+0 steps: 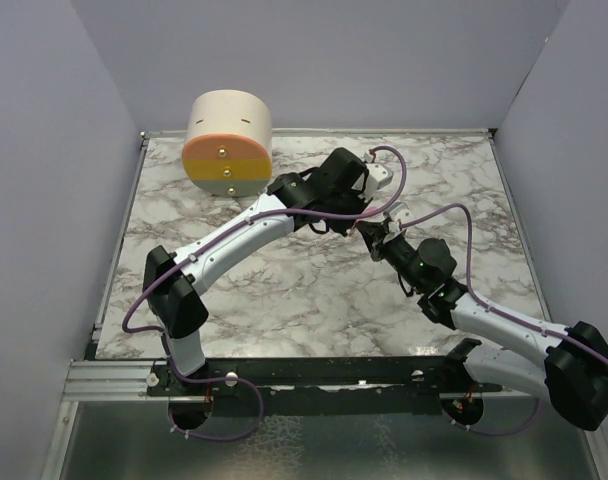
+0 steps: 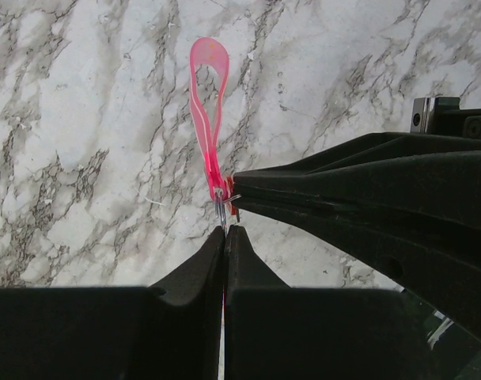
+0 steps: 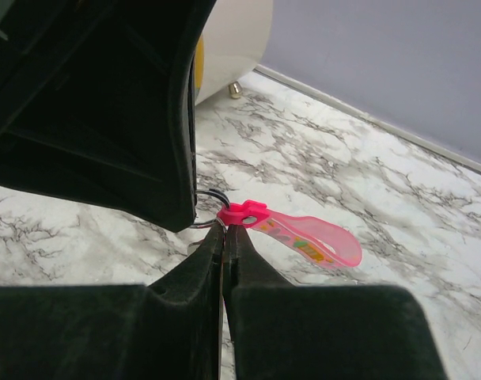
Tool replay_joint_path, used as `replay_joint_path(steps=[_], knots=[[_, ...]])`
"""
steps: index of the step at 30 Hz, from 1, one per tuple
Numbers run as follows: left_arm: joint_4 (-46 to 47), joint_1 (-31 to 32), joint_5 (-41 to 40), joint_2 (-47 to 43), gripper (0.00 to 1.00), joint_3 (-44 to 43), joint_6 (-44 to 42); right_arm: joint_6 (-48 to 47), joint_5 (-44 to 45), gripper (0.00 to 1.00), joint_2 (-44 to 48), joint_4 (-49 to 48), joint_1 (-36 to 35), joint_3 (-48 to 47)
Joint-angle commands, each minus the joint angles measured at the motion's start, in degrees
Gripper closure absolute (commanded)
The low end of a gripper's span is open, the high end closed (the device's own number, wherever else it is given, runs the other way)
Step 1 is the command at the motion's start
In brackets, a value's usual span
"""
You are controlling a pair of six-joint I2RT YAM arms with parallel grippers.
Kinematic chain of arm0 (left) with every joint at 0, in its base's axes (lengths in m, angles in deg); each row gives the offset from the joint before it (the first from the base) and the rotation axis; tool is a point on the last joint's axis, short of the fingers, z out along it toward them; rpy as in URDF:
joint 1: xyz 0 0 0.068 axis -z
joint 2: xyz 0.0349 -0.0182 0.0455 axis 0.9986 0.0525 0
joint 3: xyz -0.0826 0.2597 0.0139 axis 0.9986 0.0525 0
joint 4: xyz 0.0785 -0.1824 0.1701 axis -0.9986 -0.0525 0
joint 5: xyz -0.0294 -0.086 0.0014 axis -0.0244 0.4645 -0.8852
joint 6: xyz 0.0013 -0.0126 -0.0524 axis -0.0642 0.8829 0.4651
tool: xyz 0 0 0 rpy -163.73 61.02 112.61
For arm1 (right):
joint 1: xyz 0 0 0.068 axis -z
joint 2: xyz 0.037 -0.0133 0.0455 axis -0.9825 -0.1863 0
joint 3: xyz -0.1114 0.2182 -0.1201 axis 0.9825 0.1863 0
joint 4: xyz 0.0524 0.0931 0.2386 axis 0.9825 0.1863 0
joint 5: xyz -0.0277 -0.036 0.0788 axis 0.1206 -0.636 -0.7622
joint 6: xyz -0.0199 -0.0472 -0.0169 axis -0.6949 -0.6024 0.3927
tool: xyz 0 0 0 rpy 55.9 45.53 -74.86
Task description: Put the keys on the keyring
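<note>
The keyring is a thin dark metal ring [image 3: 211,197] with a bright-pink strip [image 2: 207,103] looping away from it over the marble. My left gripper [image 2: 225,229] is shut on the ring, seen in the right wrist view as the big black shape [image 3: 106,103] at upper left. My right gripper [image 3: 225,227] is shut too, its tips right at the ring, pinching the small red key [image 3: 245,211] with a hole. In the left wrist view the key [image 2: 235,209] shows as a red sliver at the right gripper's tip. From above, both grippers [image 1: 364,228] meet mid-table.
A cream and orange cylindrical box [image 1: 227,140] stands at the back left, also in the right wrist view [image 3: 229,39]. The marble tabletop [image 1: 284,290] is walled by purple panels. A metal rail [image 1: 114,378] runs along the near edge.
</note>
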Motion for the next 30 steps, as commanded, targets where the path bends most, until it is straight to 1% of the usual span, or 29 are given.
replay_joint_path(steps=[1,4,5,10,11,12,17,22,25,30], knots=[[-7.0,1.0,0.9,1.0,1.00,-2.5,0.4,-0.6,4.8,0.99,1.5,-1.0,0.6,-0.6],[-8.0,1.1,0.2,2.1,1.00,-3.7,0.6,-0.3,4.4,0.99,1.9,-1.0,0.5,-0.5],[-8.2,1.0,-0.6,2.3,1.00,-4.2,0.6,0.0,4.4,0.96,2.0,-0.8,0.5,-0.5],[-10.0,0.9,-3.8,3.5,1.00,-8.3,0.1,1.2,6.2,0.65,3.5,0.4,0.5,-0.6],[-10.6,0.8,-4.1,3.9,1.00,-9.4,-0.2,1.5,6.7,0.61,4.0,0.7,0.5,-0.5],[-11.1,0.6,-4.4,4.4,1.00,-10.3,-0.6,1.6,7.0,0.58,4.8,1.1,0.5,-0.5],[-13.3,0.2,-3.6,5.6,1.00,-13.2,-5.3,1.8,6.9,0.56,7.8,1.3,0.5,0.6],[-14.2,-0.7,-5.2,5.2,1.00,-13.7,-10.7,1.4,5.5,0.54,8.9,-0.1,0.5,1.8],[-14.3,-1.5,-3.7,4.6,1.00,-13.6,-14.0,1.1,4.7,0.48,8.7,-1.4,0.5,2.5],[-14.3,-2.4,0.4,2.8,1.00,-12.4,-21.0,-0.1,1.7,0.47,7.3,-1.0,0.5,2.0]])
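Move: The right hand has the red key pinched. The keyring it is being put on is held at the left fingertips, its middle only about 1 cm to the left, 1 cm back and 1 cm above the right hand. From the right hand, the pink key already on the ring lies about 2 cm ahead and 3 cm to the right, a touch lower. From the left hand, the red key is roughly 1 cm ahead and 2 cm to the right, level. The right fingers let go of the red key, opening from shut to about half open as the hand backs off a good 2 cm to its right, then climbs some 4 cm beside the ring and sinks back about 1 cm. The left hand keeps its pinch on the keyring and, mostly in the second half, draws it about 3 cm left and forward, away from the open right fingers, rising slightly and rolling its left side up some 10 degrees. ##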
